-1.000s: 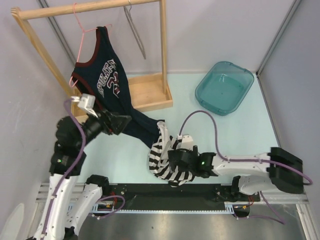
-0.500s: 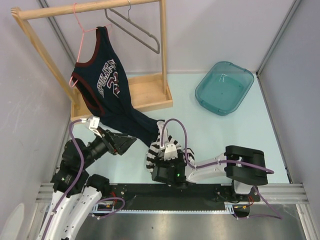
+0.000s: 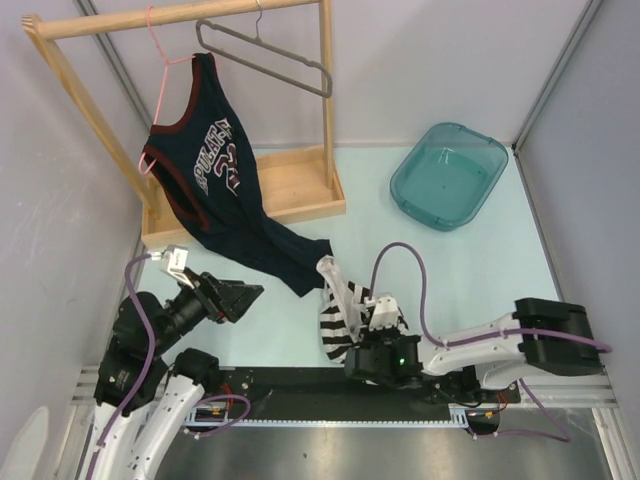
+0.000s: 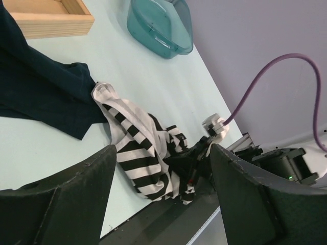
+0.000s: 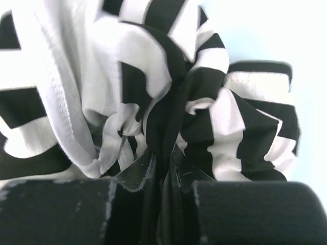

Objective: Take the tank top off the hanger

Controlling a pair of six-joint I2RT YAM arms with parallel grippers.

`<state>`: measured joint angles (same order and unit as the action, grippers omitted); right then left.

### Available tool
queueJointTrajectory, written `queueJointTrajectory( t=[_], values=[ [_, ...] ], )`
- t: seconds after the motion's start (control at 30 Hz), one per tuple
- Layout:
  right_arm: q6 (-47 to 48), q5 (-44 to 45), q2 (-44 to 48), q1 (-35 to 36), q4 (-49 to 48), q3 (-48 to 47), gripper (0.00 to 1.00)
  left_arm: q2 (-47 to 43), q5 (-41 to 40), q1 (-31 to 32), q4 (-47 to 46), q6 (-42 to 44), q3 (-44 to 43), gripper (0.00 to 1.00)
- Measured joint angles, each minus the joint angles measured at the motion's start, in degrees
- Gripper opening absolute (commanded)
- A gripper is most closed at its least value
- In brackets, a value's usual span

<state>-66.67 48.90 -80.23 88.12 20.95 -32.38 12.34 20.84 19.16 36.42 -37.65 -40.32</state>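
Note:
A black-and-white striped tank top point(image 3: 338, 305) lies bunched on the table near the front edge, off any hanger. My right gripper point(image 3: 356, 342) is shut on a fold of it; in the right wrist view the fingers point(image 5: 163, 158) pinch dark cloth of the striped tank top point(image 5: 127, 76). An empty grey hanger point(image 3: 265, 60) hangs on the rail. My left gripper point(image 3: 246, 292) hovers open left of the striped tank top point(image 4: 138, 153), holding nothing; its open gap point(image 4: 162, 153) frames the cloth.
A navy jersey tank top point(image 3: 215, 170) hangs on a pink hanger point(image 3: 160, 70) from the wooden rack point(image 3: 295, 195), its hem trailing onto the table. A teal tub point(image 3: 448, 175) sits at the back right, also seen as the tub point(image 4: 161, 25).
My right gripper has closed on the striped tank top and shifted right along the front edge. The left gripper has pulled back from the navy jersey. The grey hanger has swung round.

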Motion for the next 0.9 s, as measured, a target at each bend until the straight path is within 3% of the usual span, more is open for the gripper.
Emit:
queueJointTrajectory(
  t=[0.3, 0.5, 0.7, 0.9],
  values=[
    [2.1, 2.7, 23.8, -5.1, 14.0, -2.7, 0.00, -0.4, -1.2, 0.0, 3.7, 0.2, -3.1, 0.80],
    [14.7, 5.2, 37.6, -16.6, 14.6, -11.9, 0.00, 0.4, -1.2, 0.0, 3.5, 1.1, -4.2, 0.80],
    [37.2, 4.8, 35.5, -36.6, 4.1, -27.3, 0.00, 2.3, -0.7, 0.1, 3.4, 2.7, -4.2, 0.81],
    [48.2, -8.7, 20.3, -65.0, -3.1, -48.2, 0.00, 2.3, 0.9, 0.1, 2.9, 3.5, -6.2, 0.81]
  ],
)
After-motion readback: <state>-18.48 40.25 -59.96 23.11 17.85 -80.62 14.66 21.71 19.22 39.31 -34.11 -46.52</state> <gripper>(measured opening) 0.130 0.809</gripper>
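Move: The striped tank top is already pinched in the right hand, low at the table. The teal bin lies about 38 cm ahead and 21 cm to its right, its middle some 3 cm higher. The navy shirt's hem is roughly 15 cm ahead and 12 cm left, the foot of the rack's right post about 35 cm ahead and 9 cm left. From the left hand, the bin is some 36 cm ahead, 44 cm right and 22 cm lower. The striped tank top is hoisted off the table by the right hand, whose shut fingers keep their pinch: first almost straight up, then speeding up and sweeping forward and right as well, above the table towards the bin's side, about 43 cm up in all and some 20 cm each forward and right. Meanwhile the fingers tip up from their downward slant and the hand turns clockwise. ##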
